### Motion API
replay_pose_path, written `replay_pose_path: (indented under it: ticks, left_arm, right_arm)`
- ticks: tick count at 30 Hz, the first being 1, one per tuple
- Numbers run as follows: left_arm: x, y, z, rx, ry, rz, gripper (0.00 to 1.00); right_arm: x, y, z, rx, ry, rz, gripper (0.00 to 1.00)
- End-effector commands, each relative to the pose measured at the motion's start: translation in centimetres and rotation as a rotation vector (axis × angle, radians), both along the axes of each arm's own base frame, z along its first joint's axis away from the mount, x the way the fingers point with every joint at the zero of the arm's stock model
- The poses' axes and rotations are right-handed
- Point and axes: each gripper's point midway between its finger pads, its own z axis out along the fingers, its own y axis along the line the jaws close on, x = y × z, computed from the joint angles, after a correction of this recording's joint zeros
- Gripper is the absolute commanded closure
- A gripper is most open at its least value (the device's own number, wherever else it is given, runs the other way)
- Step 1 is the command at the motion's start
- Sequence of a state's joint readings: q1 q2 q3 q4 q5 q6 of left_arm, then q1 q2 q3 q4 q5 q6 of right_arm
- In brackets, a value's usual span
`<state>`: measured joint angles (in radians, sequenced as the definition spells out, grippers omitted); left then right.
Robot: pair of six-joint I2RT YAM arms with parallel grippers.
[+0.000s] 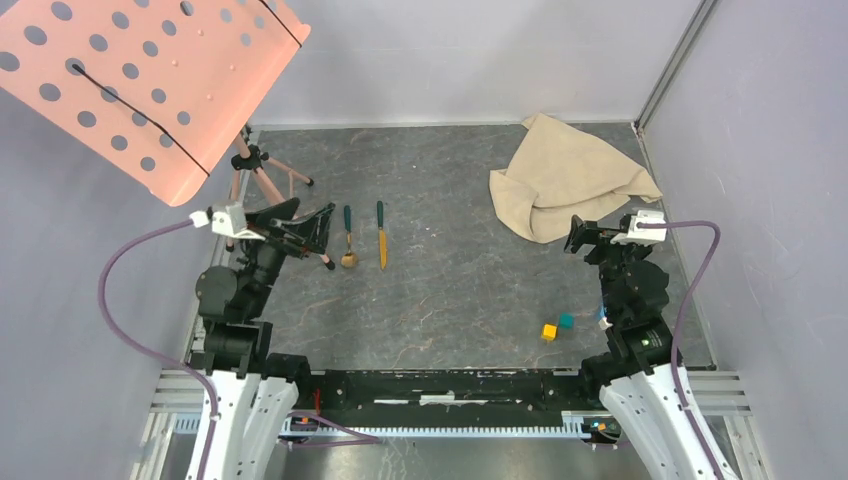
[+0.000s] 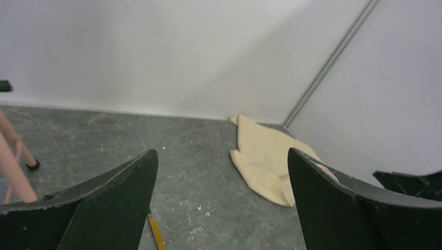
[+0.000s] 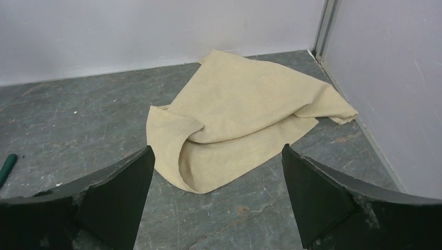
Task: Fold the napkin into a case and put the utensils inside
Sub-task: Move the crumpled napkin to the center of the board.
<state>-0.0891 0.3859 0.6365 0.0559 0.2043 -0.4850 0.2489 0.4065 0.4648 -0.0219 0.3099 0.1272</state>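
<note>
The beige napkin [image 1: 565, 178] lies crumpled at the back right of the table; it also shows in the right wrist view [image 3: 234, 120] and the left wrist view [image 2: 266, 159]. The gold spoon [image 1: 348, 240] and gold knife [image 1: 381, 236], both with teal handles, lie side by side left of centre. The handle end of the knife's blade shows in the left wrist view [image 2: 155, 233]. My left gripper [image 1: 310, 228] is open and empty, just left of the spoon. My right gripper [image 1: 578, 236] is open and empty, just in front of the napkin's near edge.
A pink perforated board [image 1: 150, 80] on a tripod [image 1: 262, 170] stands at the back left, next to the left arm. A yellow cube [image 1: 549, 331] and a teal cube [image 1: 566, 321] lie near the right arm's base. Walls close the back and right.
</note>
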Motion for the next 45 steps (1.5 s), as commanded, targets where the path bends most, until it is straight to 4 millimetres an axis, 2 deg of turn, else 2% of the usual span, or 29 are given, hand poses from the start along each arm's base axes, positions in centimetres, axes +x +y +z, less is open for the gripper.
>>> replay_pose_path:
  ticks: [1,5,8,13,15,19,21,27,31,35,40,45]
  left_arm:
    - [1.8,-2.6,-2.0,0.049,0.089,-0.137,0.00]
    - [3.3,-4.8,-4.0,0.069,0.183,-0.202,0.00]
    - [4.0,-6.9,-4.3,0.114,0.215,-0.235,0.00]
    - [5.6,-11.8,-3.3,0.173,0.251,-0.329,0.00]
    - [6.2,-13.7,-2.9,0.219,0.264,-0.372,0.00]
    - [7.7,-16.5,-2.0,0.326,0.275,-0.425,0.00]
    - [8.4,-17.3,-2.1,0.348,0.287,-0.438,0.00]
    - [8.9,-18.8,-4.8,0.362,0.350,-0.488,0.00]
    - [8.6,-19.3,-6.8,0.368,0.406,-0.514,0.00]
    - [8.7,-19.2,-7.4,0.370,0.431,-0.504,0.00]
    - [8.8,-19.4,-8.3,0.363,0.473,-0.506,0.00]
    - [8.5,-19.8,-8.7,0.347,0.494,-0.533,0.00]
  right_arm:
    - [1.1,-0.8,-0.9,0.061,0.039,-0.085,0.02]
    - [3.3,-1.5,-2.9,0.120,0.130,-0.189,0.02]
    - [5.2,-2.0,-4.9,0.188,0.192,-0.292,0.02]
    - [8.8,-1.4,-7.6,0.307,0.183,-0.357,0.02]
    - [10.3,-1.4,-7.9,0.318,0.170,-0.377,0.02]
    - [13.0,-2.4,-8.8,0.335,0.160,-0.437,0.02]
    - [14.7,-2.7,-10.1,0.351,0.181,-0.416,0.02]
    - [20.4,-3.4,-11.4,0.395,0.224,-0.331,0.02]
    - [23.3,-2.0,-13.7,0.393,0.297,-0.219,0.02]
    - [26.1,-0.1,-16.7,0.394,0.427,-0.124,0.02]
    - [27.4,1.9,-19.2,0.419,0.513,-0.032,0.02]
    - [27.0,4.4,-20.4,0.433,0.562,0.057,0.02]
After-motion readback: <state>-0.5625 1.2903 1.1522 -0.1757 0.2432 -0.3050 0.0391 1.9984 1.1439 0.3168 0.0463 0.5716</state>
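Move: From the right hand, the crumpled napkin's middle lies about 28 cm ahead, 4 cm to the right and 25 cm below. The teal cube is some 10 cm back and 2 cm left, and the yellow cube 13 cm back and 6 cm left, both at table height. From the left hand, the napkin is about 31 cm ahead, 51 cm right and 36 cm lower; the knife lies 14 cm ahead and 5 cm right. The right hand swoops to the napkin, about 26 cm forward and 21 cm down, bowing slightly right before swinging back left, and tips some 30 degrees downward with open fingers; touch can't be made out. The open left hand sweeps about 19 cm right, with 9 cm forward and a net 9 cm down, dipping, rising and sinking again as it tips down and turns clockwise towards the napkin. ##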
